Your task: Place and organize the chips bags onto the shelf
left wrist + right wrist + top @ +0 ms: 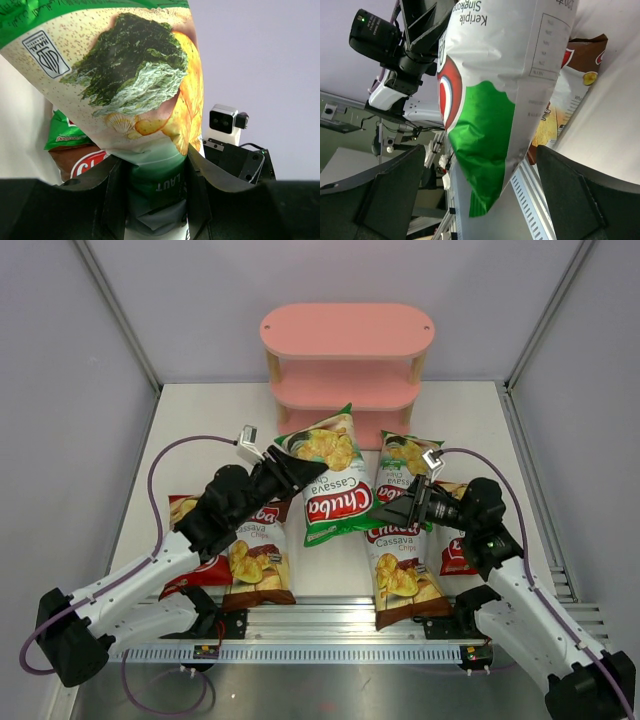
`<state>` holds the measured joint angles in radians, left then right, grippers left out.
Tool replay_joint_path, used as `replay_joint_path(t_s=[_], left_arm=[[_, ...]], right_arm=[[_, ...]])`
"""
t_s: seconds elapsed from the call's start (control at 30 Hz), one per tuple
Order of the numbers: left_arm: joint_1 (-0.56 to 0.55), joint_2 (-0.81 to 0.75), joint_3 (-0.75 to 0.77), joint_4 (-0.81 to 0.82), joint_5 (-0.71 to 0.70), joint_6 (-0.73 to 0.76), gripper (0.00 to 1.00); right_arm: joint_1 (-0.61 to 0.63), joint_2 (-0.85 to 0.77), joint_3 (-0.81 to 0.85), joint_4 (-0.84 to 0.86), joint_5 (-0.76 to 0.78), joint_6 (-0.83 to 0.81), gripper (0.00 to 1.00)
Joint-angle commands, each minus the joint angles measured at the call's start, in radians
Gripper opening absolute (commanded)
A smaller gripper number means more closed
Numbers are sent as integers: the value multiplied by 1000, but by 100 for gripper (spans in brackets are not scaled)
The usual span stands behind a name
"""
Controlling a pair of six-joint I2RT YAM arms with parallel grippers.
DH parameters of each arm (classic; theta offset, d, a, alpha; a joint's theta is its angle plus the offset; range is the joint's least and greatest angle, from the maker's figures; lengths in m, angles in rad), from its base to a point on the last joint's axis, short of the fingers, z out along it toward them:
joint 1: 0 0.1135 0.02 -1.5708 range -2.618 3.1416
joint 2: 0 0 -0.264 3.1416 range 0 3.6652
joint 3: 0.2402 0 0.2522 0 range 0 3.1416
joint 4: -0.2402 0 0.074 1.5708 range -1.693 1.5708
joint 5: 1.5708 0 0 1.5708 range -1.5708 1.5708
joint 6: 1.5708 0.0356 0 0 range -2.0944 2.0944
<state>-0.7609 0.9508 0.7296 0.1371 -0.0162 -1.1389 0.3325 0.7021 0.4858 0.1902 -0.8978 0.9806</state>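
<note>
My left gripper (298,472) is shut on the left edge of a green chips bag (333,480) and holds it tilted above the table. In the left wrist view the bag (135,75) fills the upper left and middle of the frame, pinched between the fingers (114,195). My right gripper (402,506) stands open at the bag's right side. In the right wrist view the bag's green corner (482,145) hangs between the wide-apart fingers (395,185), touching neither. The pink shelf (345,330) stands at the back, with no bags showing on its boards.
Flat on the table lie a brown bag (258,562) and a red bag (192,540) on the left, a brown bag (402,565) in the middle, a second green bag (405,452) behind it, and a red bag (455,552) under my right arm. A metal rail (340,618) runs along the near edge.
</note>
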Motion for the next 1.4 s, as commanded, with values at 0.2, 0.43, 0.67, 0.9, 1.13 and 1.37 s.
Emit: replay_joint_path(t_s=[0.2,0.43,0.67,0.9,1.13,1.37], left_arm=[[2,-6,73,130,99,-51,11],[2,-1,102,55,93,-2,12],[15,-9,159,-86,38,111,44],[113,-55,206,-300,-51,237,81],[308,-170,244,-531,-92,396,95],[324,-178,362,-833,-244,591,99]], right_arm=[[120,132,125,95,154,-89,99],[174,189,146,169,148,-79,64],[172,175,158,112,169,-126,30],[172,155,244,-6,232,-203,17],[171,195,391,-55,247,-241,15],[168,339,666,-220,287,-309,15]])
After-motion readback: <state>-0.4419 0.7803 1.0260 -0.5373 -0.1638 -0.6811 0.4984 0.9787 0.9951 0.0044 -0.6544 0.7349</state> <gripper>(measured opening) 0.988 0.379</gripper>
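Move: The green chips bag hangs from the left fingers, its middle about 3 cm to their right, 1 cm back and 2 cm below. From the open right hand its middle is some 8 cm left, 6 cm ahead and 2 cm higher. The shelf stands about 33 cm ahead of the right hand, 6 cm left and roughly 2 cm lower; the right brown bag lies 9 cm right, 5 cm back and 18 cm below that hand. Leftward about 4 cm and slightly forward, the open right hand slips over the lower right corner of the green bag and closes on it. Only then do the left fingers open and back away some 16 cm to the left, rolling left side up, while the right raises the bag about 10 cm, easing forward towards the shelf. ##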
